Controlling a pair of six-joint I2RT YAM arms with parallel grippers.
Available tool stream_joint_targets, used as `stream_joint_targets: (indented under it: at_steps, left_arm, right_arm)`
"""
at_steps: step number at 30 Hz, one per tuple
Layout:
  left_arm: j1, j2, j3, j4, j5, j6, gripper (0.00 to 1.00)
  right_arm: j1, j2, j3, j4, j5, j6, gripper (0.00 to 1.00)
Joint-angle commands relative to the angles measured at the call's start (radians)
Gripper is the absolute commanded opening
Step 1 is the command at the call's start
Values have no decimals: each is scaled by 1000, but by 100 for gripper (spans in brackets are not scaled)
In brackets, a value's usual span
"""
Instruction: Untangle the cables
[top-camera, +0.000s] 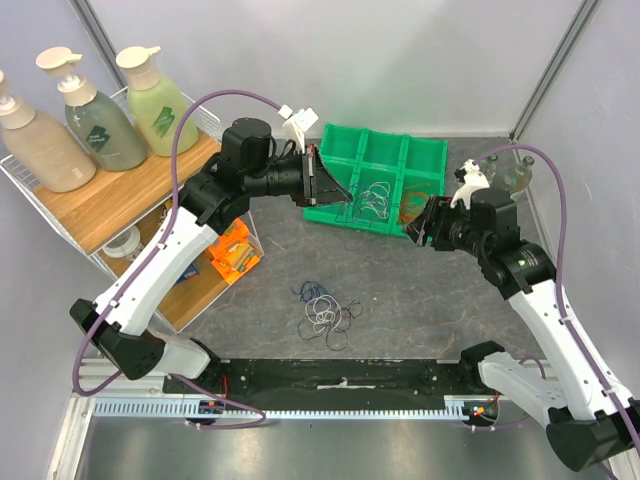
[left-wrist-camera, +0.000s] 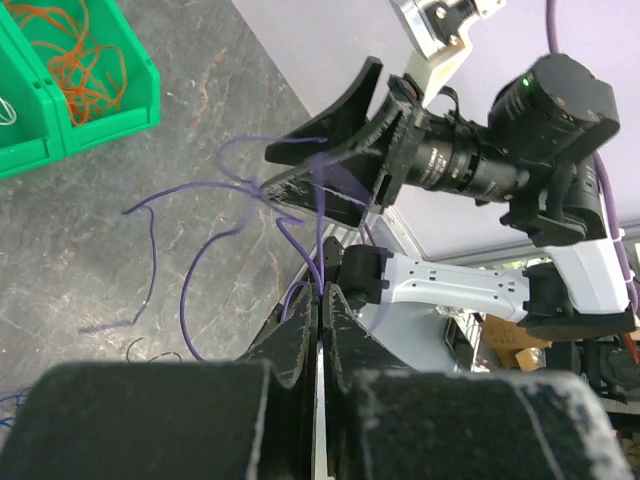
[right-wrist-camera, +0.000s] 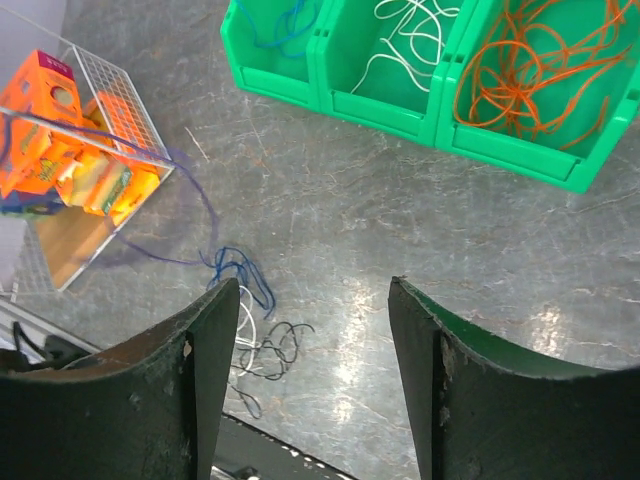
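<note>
A loose heap of thin blue, white and black cables (top-camera: 325, 310) lies on the grey table in front of the arms; the right wrist view shows this heap (right-wrist-camera: 250, 320) too. My left gripper (top-camera: 322, 186) hovers by the green tray's (top-camera: 350, 218) near left corner. Its jaws (left-wrist-camera: 322, 290) are shut on a thin purple cable (left-wrist-camera: 184, 300) that loops through the air. My right gripper (top-camera: 416, 228) stands open (right-wrist-camera: 313, 285) above bare table, with nothing between its fingers. Orange cables (right-wrist-camera: 530, 70), white ones (right-wrist-camera: 410, 40) and blue ones (right-wrist-camera: 280, 25) lie in separate tray compartments.
A wire rack (top-camera: 60, 215) on the left carries three pump bottles (top-camera: 95, 120) on a wooden shelf, with orange boxes (top-camera: 235, 250) below. Glass jars (top-camera: 510, 172) stand at the back right. A black rail (top-camera: 340, 375) runs along the near edge.
</note>
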Motion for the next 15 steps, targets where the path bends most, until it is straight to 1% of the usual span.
stream_joint_targets:
  at_steps: [1,4,7,8,10,12,14,15]
  left_arm:
    - [4,-25,-8,78,72,-59,2]
    - [5,-27,-29,72,61,-62,2]
    - [7,-30,-48,73,69,-65,1]
    - [7,-30,-52,74,70,-65,2]
    - [5,-30,-60,74,77,-63,2]
    - [5,-24,-65,74,90,-68,2]
    - [7,-24,-72,81,96,-72,2]
    - [5,-24,-74,84,98,-74,2]
  right_arm:
    - [-31,25,59,36,-92,84,69]
    - [-50,31,139,25,-45,54,69]
    - [-71,89,254,-70,-10,46,68]
    - [-71,103,277,-80,-23,35,68]
    - [-71,122,300,-53,-93,8,68]
    - [-71,144,286,-6,-207,-35,68]
    - [-68,192,273,4,-323,-92,66]
    - [-67,207,259,-2,-354,-104,65]
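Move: To the right hand's left, about 12 cm off and some 7 cm higher, the purple cable hangs from the left gripper, roughly level with the right hand in reach. The white cable in the green box lies about 17 cm ahead, 7 cm left and 23 cm below; the loose table cables about 10 cm back, 16 cm left and 25 cm below. From the left hand, the purple cable hangs some 7 cm below and 3 cm right. Rising about 8 cm and easing some 2.5 cm forward, the right hand comes up towards the left gripper's height beside the hanging purple cable, then starts to drift about 1 cm left. Its fingers stay wide open, with no touch on the cable to be seen. The left hand keeps the cable pinched and sinks a little, under 2 cm. ##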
